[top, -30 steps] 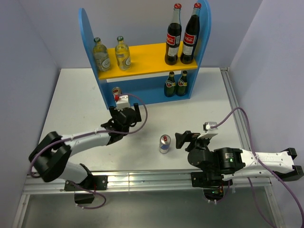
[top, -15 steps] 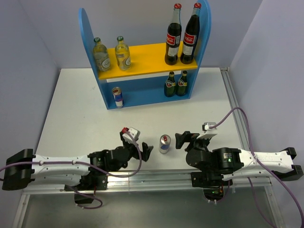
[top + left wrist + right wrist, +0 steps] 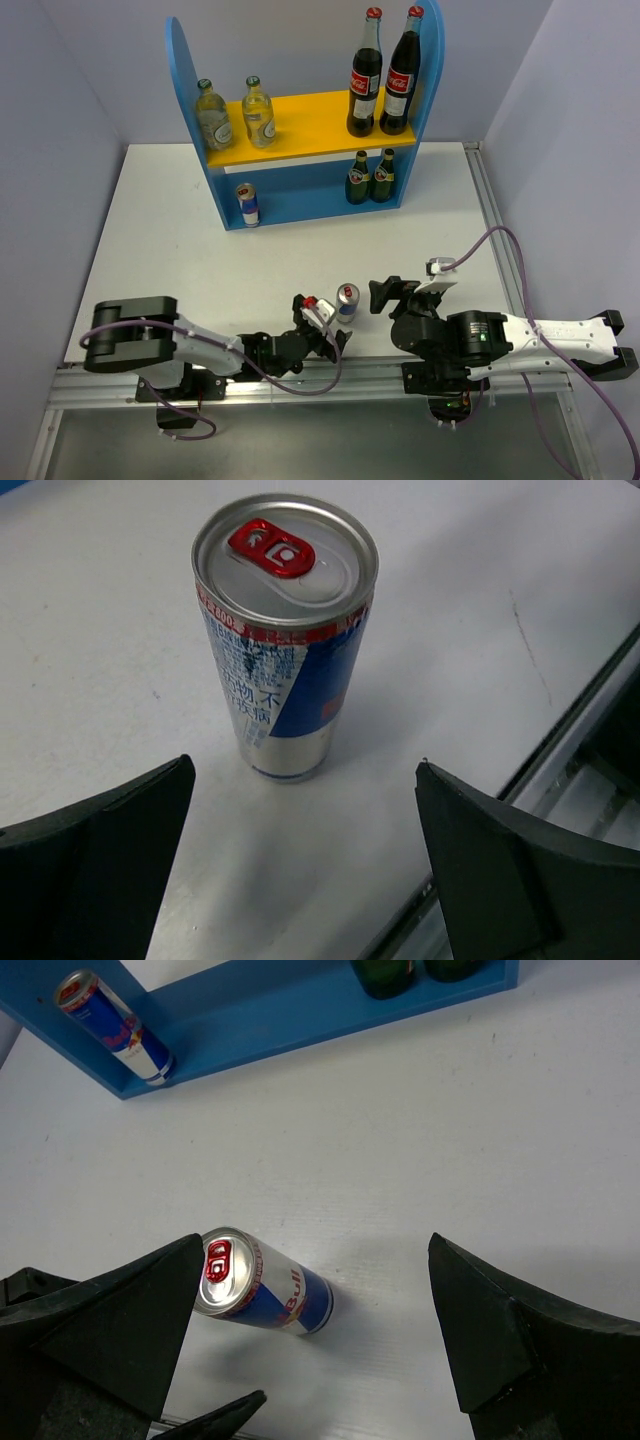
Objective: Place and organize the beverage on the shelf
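A blue-silver can point(image 3: 346, 303) stands upright on the table near the front edge. My left gripper point(image 3: 325, 322) is just left of it, low over the table and open. In the left wrist view the can point(image 3: 285, 640) rises ahead of the gripper point(image 3: 303, 800), with nothing between the fingers. My right gripper point(image 3: 388, 292) is open to the can's right; the can point(image 3: 265, 1288) lies near its left finger point(image 3: 110, 1330). The blue shelf point(image 3: 300, 195) holds two cola bottles point(image 3: 383, 75), two clear bottles point(image 3: 235, 113) and a second can point(image 3: 247, 204).
Two dark green bottles point(image 3: 370, 178) stand on the shelf's lower level at the right. A metal rail point(image 3: 330, 375) runs along the table's near edge, just behind both grippers. Purple cables trail from both arms.
My left arm has drawn back from the shelf, leaving a can on the lower level, and swung right along the front edge up to the can on the table. The right arm has not moved.
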Robot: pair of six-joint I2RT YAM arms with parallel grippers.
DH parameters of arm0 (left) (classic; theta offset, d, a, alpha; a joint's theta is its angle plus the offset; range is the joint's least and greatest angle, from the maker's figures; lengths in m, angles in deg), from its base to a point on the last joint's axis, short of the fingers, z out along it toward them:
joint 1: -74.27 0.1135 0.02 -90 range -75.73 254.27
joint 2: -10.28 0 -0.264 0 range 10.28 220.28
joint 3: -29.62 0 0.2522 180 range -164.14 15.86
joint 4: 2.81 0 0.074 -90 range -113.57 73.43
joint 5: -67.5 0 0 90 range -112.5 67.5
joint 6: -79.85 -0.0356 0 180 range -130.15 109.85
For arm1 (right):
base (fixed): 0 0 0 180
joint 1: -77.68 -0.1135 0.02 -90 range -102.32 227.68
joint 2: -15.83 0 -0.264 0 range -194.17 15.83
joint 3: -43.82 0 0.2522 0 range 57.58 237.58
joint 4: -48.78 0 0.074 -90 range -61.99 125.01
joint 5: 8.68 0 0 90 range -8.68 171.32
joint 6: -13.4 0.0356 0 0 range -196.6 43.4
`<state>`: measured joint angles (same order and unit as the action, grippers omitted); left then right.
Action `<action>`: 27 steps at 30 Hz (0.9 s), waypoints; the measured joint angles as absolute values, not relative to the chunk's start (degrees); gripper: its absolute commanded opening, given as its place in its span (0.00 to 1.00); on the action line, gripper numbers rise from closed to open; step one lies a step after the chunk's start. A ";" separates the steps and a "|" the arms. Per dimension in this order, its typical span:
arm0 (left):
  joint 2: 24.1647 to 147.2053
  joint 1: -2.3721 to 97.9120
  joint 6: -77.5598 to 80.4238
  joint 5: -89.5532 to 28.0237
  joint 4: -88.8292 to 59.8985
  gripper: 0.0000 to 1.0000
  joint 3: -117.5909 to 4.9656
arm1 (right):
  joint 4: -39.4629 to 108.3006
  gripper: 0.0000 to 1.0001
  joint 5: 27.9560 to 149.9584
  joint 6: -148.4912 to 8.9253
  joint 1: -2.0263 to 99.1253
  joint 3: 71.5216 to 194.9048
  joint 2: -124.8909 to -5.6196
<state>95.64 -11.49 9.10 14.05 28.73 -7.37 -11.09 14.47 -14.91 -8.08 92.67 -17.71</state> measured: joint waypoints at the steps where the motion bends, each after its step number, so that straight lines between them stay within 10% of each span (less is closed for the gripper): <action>1: 97.41 -11.70 8.53 15.49 30.83 0.99 -7.74 | -11.11 1.00 14.49 -14.91 -8.08 92.67 -17.67; 14: 115.18 -12.03 2.08 31.43 47.85 0.98 -14.40 | -11.01 1.00 14.51 -15.56 -8.08 92.67 -16.93; 18: 116.71 -11.49 2.19 32.72 49.25 0.81 -14.64 | -10.85 1.00 14.51 -15.85 -8.08 92.67 -16.86; 27: 118.04 -8.40 3.06 32.81 51.09 0.76 -14.73 | -10.79 1.00 14.51 -16.06 -8.08 92.67 -16.84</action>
<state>118.04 -8.40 3.06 32.81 51.09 -14.73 -10.79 14.51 -16.06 -8.08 92.67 -16.84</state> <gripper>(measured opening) 0.762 0.999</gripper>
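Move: The standing energy drink can is some 5 cm ahead of my open left hand and 4 cm to its right, with its middle about level with the hand. At the lower shelf's left end the already placed can stands about 29 cm ahead and 19 cm left of my left hand; the green bottles are roughly 33 cm ahead and 8 cm right. From my idle right hand, the standing can lies about 14 cm left, level fore and aft, and some 11 cm lower. I reach my left hand forward about 6.5 cm around the standing can, sinking slightly and swinging the fingers some 20 degrees counter-clockwise to straddle it. Partway in I begin closing, from wide open to roughly three quarters; the finger on the right comes against the can's side and pushes it along, with no full grip yet. ##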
